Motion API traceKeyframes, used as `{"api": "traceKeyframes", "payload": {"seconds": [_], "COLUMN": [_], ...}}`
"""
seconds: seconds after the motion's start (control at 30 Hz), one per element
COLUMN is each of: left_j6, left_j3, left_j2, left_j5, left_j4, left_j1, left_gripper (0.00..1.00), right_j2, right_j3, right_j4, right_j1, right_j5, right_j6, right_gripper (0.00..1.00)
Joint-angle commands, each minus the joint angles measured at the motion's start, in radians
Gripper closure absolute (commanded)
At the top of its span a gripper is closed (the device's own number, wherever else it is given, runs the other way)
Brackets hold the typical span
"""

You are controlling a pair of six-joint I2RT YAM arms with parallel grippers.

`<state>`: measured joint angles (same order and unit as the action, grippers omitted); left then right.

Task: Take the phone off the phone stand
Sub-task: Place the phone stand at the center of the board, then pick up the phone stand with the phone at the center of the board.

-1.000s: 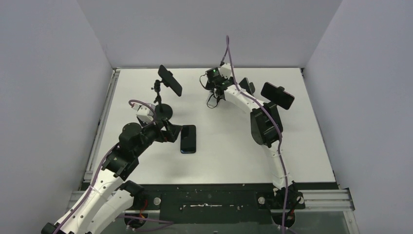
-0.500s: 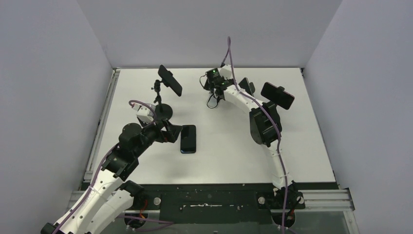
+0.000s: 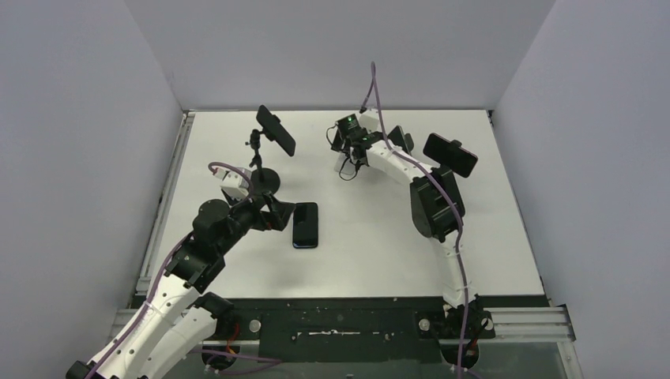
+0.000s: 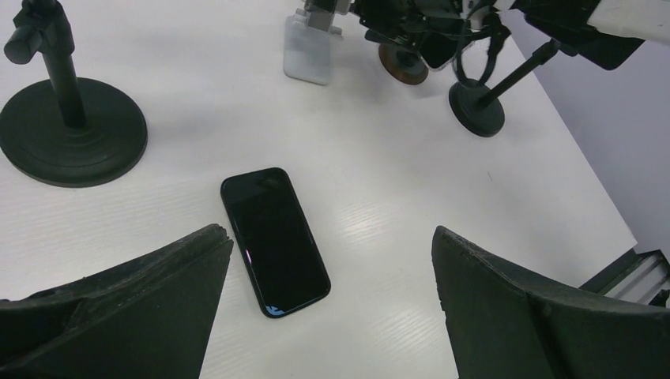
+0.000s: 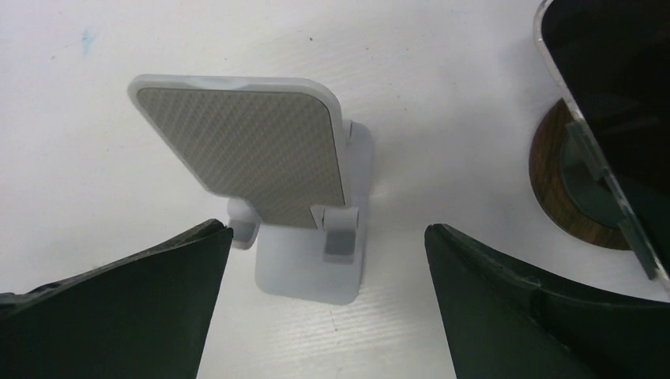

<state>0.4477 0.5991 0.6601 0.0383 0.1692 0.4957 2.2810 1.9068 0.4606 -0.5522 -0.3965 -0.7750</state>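
Note:
A black phone (image 4: 274, 241) lies flat and face up on the white table, also seen from above (image 3: 305, 224). My left gripper (image 4: 330, 237) hovers open well above it, the phone nearer its left finger and nothing between the jaws. A white phone stand (image 5: 312, 257) with a grey ribbed pad (image 5: 245, 154) stands empty at the back. My right gripper (image 5: 328, 230) is open above the stand's base, touching nothing. From above, the right gripper (image 3: 348, 164) sits at the table's far middle.
A black round-based stand (image 3: 264, 180) holds a clamped dark phone (image 3: 276, 130) behind the left gripper. Right of the white stand, a phone in a clear case (image 5: 608, 95) rests on a wooden-based stand (image 5: 557, 185). Another clamped phone (image 3: 449, 154) stands at the right.
My right gripper's jaws have spread wider and the right arm has shifted slightly right. The left arm and the flat phone have not moved.

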Motion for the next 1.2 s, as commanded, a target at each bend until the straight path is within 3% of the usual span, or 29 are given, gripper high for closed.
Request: {"api": "traceKeyframes", "payload": {"seconds": [0.0, 0.2, 0.3, 0.4, 0.6, 0.73, 0.83, 1.0, 1.17], "left_j6": [-0.007, 0.020, 0.109, 0.214, 0.202, 0.186, 0.137, 0.134, 0.096], "left_j3": [0.014, 0.049, 0.065, 0.068, 0.074, 0.077, 0.047, 0.021, 0.106], "left_j2": [-0.006, -0.048, -0.049, -0.048, -0.033, -0.034, -0.048, -0.065, 0.033], "left_j5": [-0.028, -0.202, -0.311, -0.379, -0.439, -0.419, -0.281, -0.249, -0.235], "left_j4": [-0.020, 0.038, 0.060, 0.056, 0.060, 0.068, -0.041, -0.199, -0.233], "left_j1": [0.002, 0.001, 0.006, 0.014, 0.018, 0.020, 0.021, 0.023, 0.021], "left_gripper": [0.03, 0.02, 0.03, 0.03, 0.03, 0.03, 0.03, 0.03, 0.02], "right_j2": [-0.206, -0.478, -0.614, -0.736, -1.004, -1.211, -1.321, -1.370, -1.376], "right_j3": [-0.037, -0.225, -0.345, -0.502, -0.812, -1.042, -1.163, -1.231, -1.240], "right_j4": [-0.053, -0.098, -0.103, -0.082, -0.098, -0.223, -0.269, -0.235, -0.176], "right_j1": [-0.024, -0.102, -0.160, -0.183, -0.224, -0.225, -0.225, -0.236, -0.265], "right_j5": [-0.016, -0.024, -0.037, 0.046, 0.031, 0.086, 0.159, 0.208, 0.140], "right_j6": [0.042, 0.141, 0.193, 0.166, 0.117, 0.069, 0.054, 0.054, 0.078], "right_gripper": [0.00, 0.00, 0.00, 0.00, 0.00, 0.00, 0.00, 0.00, 0.00]}}
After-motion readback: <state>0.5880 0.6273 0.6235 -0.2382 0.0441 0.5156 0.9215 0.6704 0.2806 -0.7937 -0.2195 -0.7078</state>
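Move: The phone stand stands just in front of the open right fingers, about 4 cm ahead, 2 cm to the left, its middle some 4 cm lower. The wood-based stand with its phone is roughly 15 cm to the right of this hand and 2 cm ahead. The removed phone lies about 24 cm back and 14 cm to the left, 8 cm below. From the left hand, the phone stand is some 29 cm ahead, 17 cm to the right and 17 cm lower. Draw the wide-open right gripper up and back off the phone stand, rising about 19 cm, then sink halfway as you carry it on back, some 29 cm in all, drifting right and turning about 25 degrees counter-clockwise. Meanwhile swing the open left gripper left and counter-clockwise, then ease it partly back and raise it about 6 cm, tipping the fingers up. ##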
